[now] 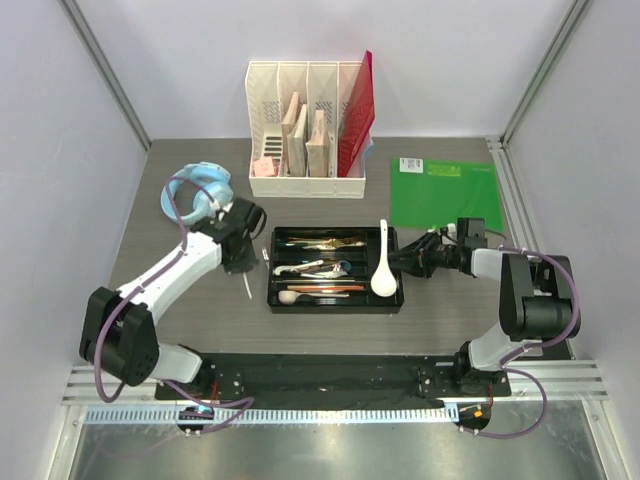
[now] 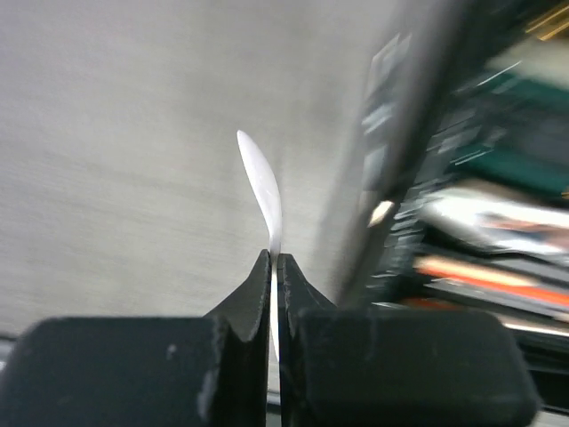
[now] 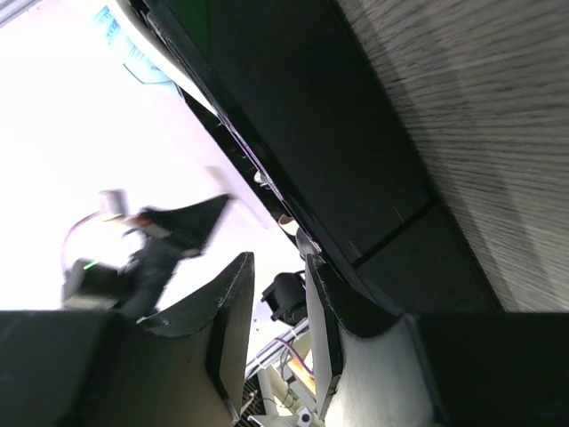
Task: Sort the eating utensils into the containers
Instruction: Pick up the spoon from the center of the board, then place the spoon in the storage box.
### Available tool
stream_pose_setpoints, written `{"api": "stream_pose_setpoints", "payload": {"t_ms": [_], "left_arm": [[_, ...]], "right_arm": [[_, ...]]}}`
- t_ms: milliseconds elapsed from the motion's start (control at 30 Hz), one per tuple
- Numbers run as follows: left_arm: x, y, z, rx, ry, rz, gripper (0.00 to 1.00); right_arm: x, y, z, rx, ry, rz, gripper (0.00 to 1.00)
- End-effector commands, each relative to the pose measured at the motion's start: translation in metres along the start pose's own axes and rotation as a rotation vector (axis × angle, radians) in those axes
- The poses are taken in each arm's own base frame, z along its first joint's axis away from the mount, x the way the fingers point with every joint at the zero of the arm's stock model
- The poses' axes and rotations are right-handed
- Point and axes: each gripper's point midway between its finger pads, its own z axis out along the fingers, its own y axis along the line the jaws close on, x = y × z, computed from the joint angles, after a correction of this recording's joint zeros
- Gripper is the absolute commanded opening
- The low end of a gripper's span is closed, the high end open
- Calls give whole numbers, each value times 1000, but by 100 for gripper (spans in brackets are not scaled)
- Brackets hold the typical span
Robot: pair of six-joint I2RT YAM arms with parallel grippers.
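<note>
The black tray [image 1: 340,306] lies mid-table and holds several utensils, silver, gold and wooden ones. A large white soup spoon [image 1: 382,266] rests in its right compartment. My left gripper [image 1: 243,266] is just left of the tray, raised above the table, shut on a thin white utensil [image 2: 262,182] seen edge-on, whose tip sticks out past the fingertips [image 2: 274,258]. The tray's wall [image 2: 418,133] passes blurred to the right of it. My right gripper [image 1: 402,262] sits at the tray's right edge [image 3: 338,133], jaws [image 3: 276,267] apart with nothing between them.
A white file organizer [image 1: 305,130] with wooden boards and a red folder [image 1: 357,115] stands at the back. A green mat [image 1: 443,192] lies at the right rear and a pair of blue headphones [image 1: 195,190] at the left. A small white piece [image 1: 265,255] lies by the tray's left wall.
</note>
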Motion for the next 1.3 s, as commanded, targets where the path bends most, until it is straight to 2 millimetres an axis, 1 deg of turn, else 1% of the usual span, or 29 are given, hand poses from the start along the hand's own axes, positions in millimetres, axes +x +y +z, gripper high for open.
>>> {"api": "stream_pose_setpoints", "payload": {"t_ms": [0, 33, 100, 133, 200, 233, 267, 300, 333, 367, 400, 433, 467, 533, 567, 600, 633, 667, 700, 733, 767, 800, 833, 900, 1033, 1133, 1267], "left_arm": [[-47, -7, -34, -2, -110, 99, 0], [-54, -13, -33, -10, -110, 120, 0], [-59, -17, -31, -28, -114, 202, 0], [-66, -25, -31, -43, -131, 244, 0], [-72, -36, -31, -61, -144, 356, 0], [-77, -51, -32, -83, -161, 425, 0], [-82, -60, -34, -94, -180, 474, 0], [-94, -73, -42, -91, -218, 573, 0], [-95, -84, -33, -140, -229, 654, 0], [-91, -101, -38, -146, -262, 747, 0], [-94, -117, -42, -151, -297, 808, 0], [-97, -129, -41, -162, -330, 910, 0], [-87, -145, -39, -172, -346, 1002, 0], [-86, -167, -37, -162, -405, 1108, 0], [-81, -175, -34, -137, -417, 1141, 0], [-69, -178, -26, -126, -410, 1191, 0], [-67, -186, -24, -103, -437, 1205, 0], [-63, -189, -21, -110, -446, 1258, 0], [-49, -184, -12, -131, -445, 1309, 0], [-49, -193, -11, -122, -505, 1300, 0], [-46, -193, -9, -133, -523, 1346, 0], [-36, -184, -2, -169, -529, 1374, 0], [-38, -188, -2, -169, -565, 1355, 0], [-30, -181, 9, -184, -533, 1371, 0], [-16, -172, 25, -184, -479, 1394, 0], [-11, -165, 32, -201, -458, 1396, 0], [-7, -160, 35, -207, -442, 1396, 0]], "right_arm": [[-18, -60, 2, 230, -149, 102, 37], [-18, -58, 2, 231, -149, 102, 37], [-18, -58, 1, 231, -148, 105, 37], [-19, -56, 1, 227, -151, 102, 37], [-20, -52, 1, 218, -155, 96, 37], [-21, -49, 1, 212, -155, 95, 37], [-22, -46, 1, 205, -155, 88, 37], [-22, -45, 1, 203, -156, 82, 37], [-23, -44, 1, 199, -157, 78, 37], [-24, -44, 2, 195, -155, 74, 37], [-23, -43, 2, 190, -154, 69, 37], [-22, -46, 2, 190, -148, 80, 37], [-20, -47, 3, 188, -146, 85, 37], [-18, -49, 4, 172, -144, 90, 37], [-18, -50, 4, 168, -140, 103, 37], [-19, -50, 5, 157, -143, 99, 37], [-17, -53, 6, 159, -137, 106, 37], [-16, -52, 6, 151, -128, 110, 37], [-14, -56, 7, 158, -121, 122, 37], [-13, -56, 6, 155, -118, 123, 37], [-13, -57, 6, 155, -116, 123, 37], [-13, -58, 5, 154, -117, 126, 37], [-13, -59, 5, 155, -116, 129, 37], [-12, -61, 4, 154, -111, 135, 37], [-11, -63, 5, 154, -98, 145, 37], [-12, -64, 5, 156, -97, 149, 37], [-13, -62, 5, 155, -100, 149, 37]]}}
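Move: Over the far-left part of the black tray is where the left hand takes the small white spoon it already holds: some 13 cm to its right, 5 cm ahead and 6 cm below. The white cutlery in the tray lies about 10 cm right, level with the hand, the gold cutlery 18 cm right and 5 cm ahead, both 6 cm down; the blue headphones lie 9 cm left and 16 cm ahead. From the right hand that same tray part is about 18 cm left, 2 cm ahead. Rising about 6 cm and reaching forward with the spoon still pinched, the left hand then swings some 15 cm to the right across the tray's left wall. It turns clockwise roughly 70 degrees with its left side lifting, finally sinks 9 cm from its peak towards the cutlery while easing back a little, and stops there with the fingers shut. ##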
